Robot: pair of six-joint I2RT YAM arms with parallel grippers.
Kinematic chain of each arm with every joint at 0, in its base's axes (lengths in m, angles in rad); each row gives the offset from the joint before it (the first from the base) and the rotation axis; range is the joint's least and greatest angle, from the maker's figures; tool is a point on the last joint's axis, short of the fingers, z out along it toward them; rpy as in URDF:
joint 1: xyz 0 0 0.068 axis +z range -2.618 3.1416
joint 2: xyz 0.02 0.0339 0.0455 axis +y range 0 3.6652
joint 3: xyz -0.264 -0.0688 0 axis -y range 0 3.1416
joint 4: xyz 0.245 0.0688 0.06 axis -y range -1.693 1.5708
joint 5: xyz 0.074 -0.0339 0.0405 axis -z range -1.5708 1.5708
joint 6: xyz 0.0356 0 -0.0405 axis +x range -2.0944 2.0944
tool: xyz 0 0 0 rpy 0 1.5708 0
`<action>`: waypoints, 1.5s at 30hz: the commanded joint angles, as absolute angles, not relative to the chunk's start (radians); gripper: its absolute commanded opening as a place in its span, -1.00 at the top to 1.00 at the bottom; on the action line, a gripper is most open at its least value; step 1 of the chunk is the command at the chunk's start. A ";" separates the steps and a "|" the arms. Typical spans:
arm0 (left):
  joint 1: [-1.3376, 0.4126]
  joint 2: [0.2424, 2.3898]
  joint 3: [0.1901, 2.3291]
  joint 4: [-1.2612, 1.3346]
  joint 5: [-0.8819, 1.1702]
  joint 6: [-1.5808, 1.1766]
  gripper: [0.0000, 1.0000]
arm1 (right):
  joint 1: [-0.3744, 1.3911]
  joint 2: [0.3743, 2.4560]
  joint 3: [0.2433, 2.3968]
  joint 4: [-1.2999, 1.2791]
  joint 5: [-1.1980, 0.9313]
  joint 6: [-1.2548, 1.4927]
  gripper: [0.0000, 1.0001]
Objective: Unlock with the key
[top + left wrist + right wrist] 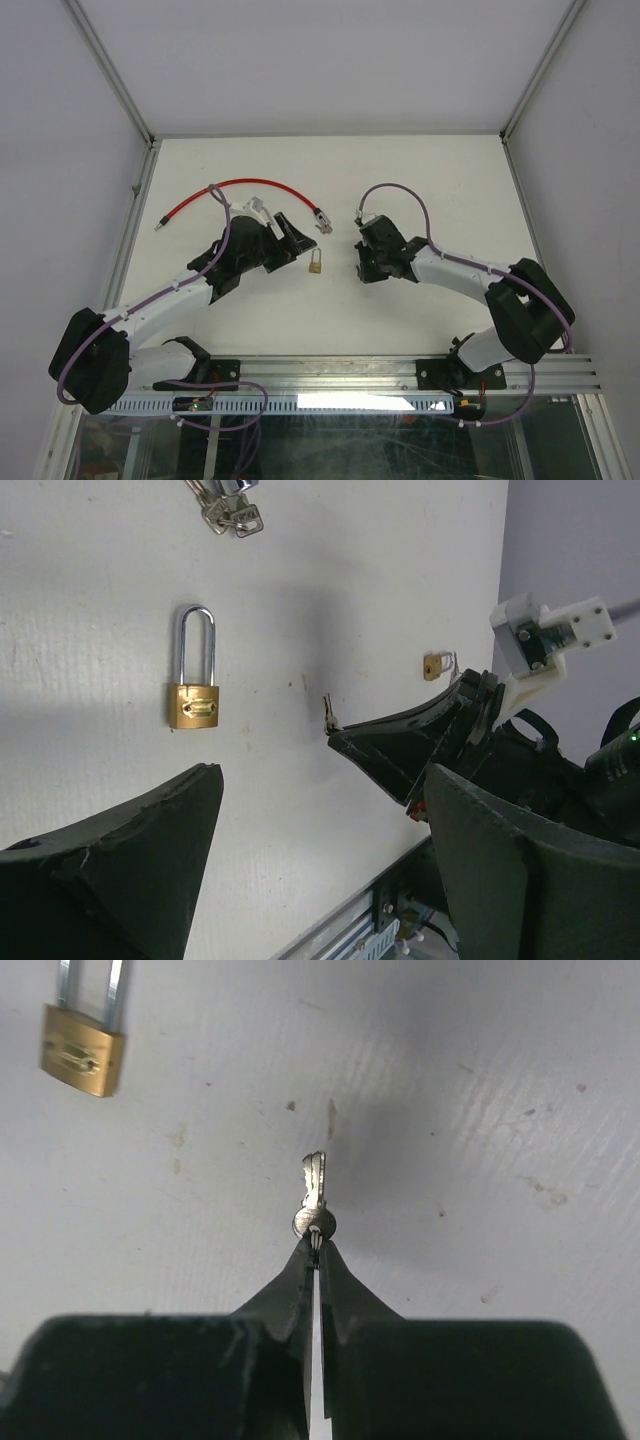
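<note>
A small brass padlock [315,264] with a steel shackle lies flat on the white table, between the two grippers. In the left wrist view the padlock [195,703] lies ahead and to the left of my left gripper [325,780], which is open and holds nothing. My right gripper [316,1243] is shut on the round head of a small silver key [314,1192], whose blade points forward. The padlock [82,1050] sits ahead and to the left of that key. The left wrist view also shows the right gripper [340,738] holding the key [328,713] just above the table.
A red cable [240,186] curves across the table behind the left arm, ending near a bunch of keys [322,222] just beyond the padlock. A small brass piece [437,665] lies past the right gripper. A metal rail [330,372] runs along the near edge.
</note>
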State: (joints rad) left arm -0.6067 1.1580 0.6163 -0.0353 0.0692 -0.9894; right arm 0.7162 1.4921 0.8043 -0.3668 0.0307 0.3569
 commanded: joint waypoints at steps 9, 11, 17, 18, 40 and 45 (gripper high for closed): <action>-0.594 1.222 0.597 0.203 0.255 -1.032 -0.40 | 0.783 1.303 0.710 0.047 -0.002 0.305 1.00; -0.595 1.237 0.597 0.232 0.265 -1.038 -0.34 | 0.799 1.279 0.689 0.108 0.002 0.306 1.00; -0.594 1.254 0.592 0.273 0.249 -1.050 -0.16 | 0.854 1.241 0.625 0.282 0.038 0.308 1.00; -0.595 1.256 0.593 0.279 0.249 -1.053 -0.12 | 0.861 1.235 0.613 0.311 0.044 0.312 1.00; -0.595 1.235 0.564 0.282 0.173 -1.108 0.68 | 0.949 1.278 0.604 0.496 0.082 0.310 1.00; -0.595 1.217 0.562 0.287 0.178 -1.104 0.71 | 0.959 1.295 0.606 0.506 0.102 0.315 1.00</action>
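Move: The keys hang pinched in the right fingertips, just above the table. The open left gripper they go to is some 16 cm to the right hand's left, about 2 cm ahead and 10 cm up. The small padlock lies about 10 cm left, 3 ahead and 1 below that hand; the cable lock's end about 13 ahead, 9 left and 1 below. From the left hand, the keys are about 15 cm right, 1 back and 11 down; the padlock 5 right, 2 ahead, 11 down. The keys, still pinched by the right hand, go up and left about 11 cm each way, clear of the table and up to the left gripper, the right wrist swinging some 45 degrees from steeply down to pointing left and forward. The left hand comes about 3 cm right to meet them, rolls roughly 10 degrees, and closes its wide-open fingers almost shut around their free end. ##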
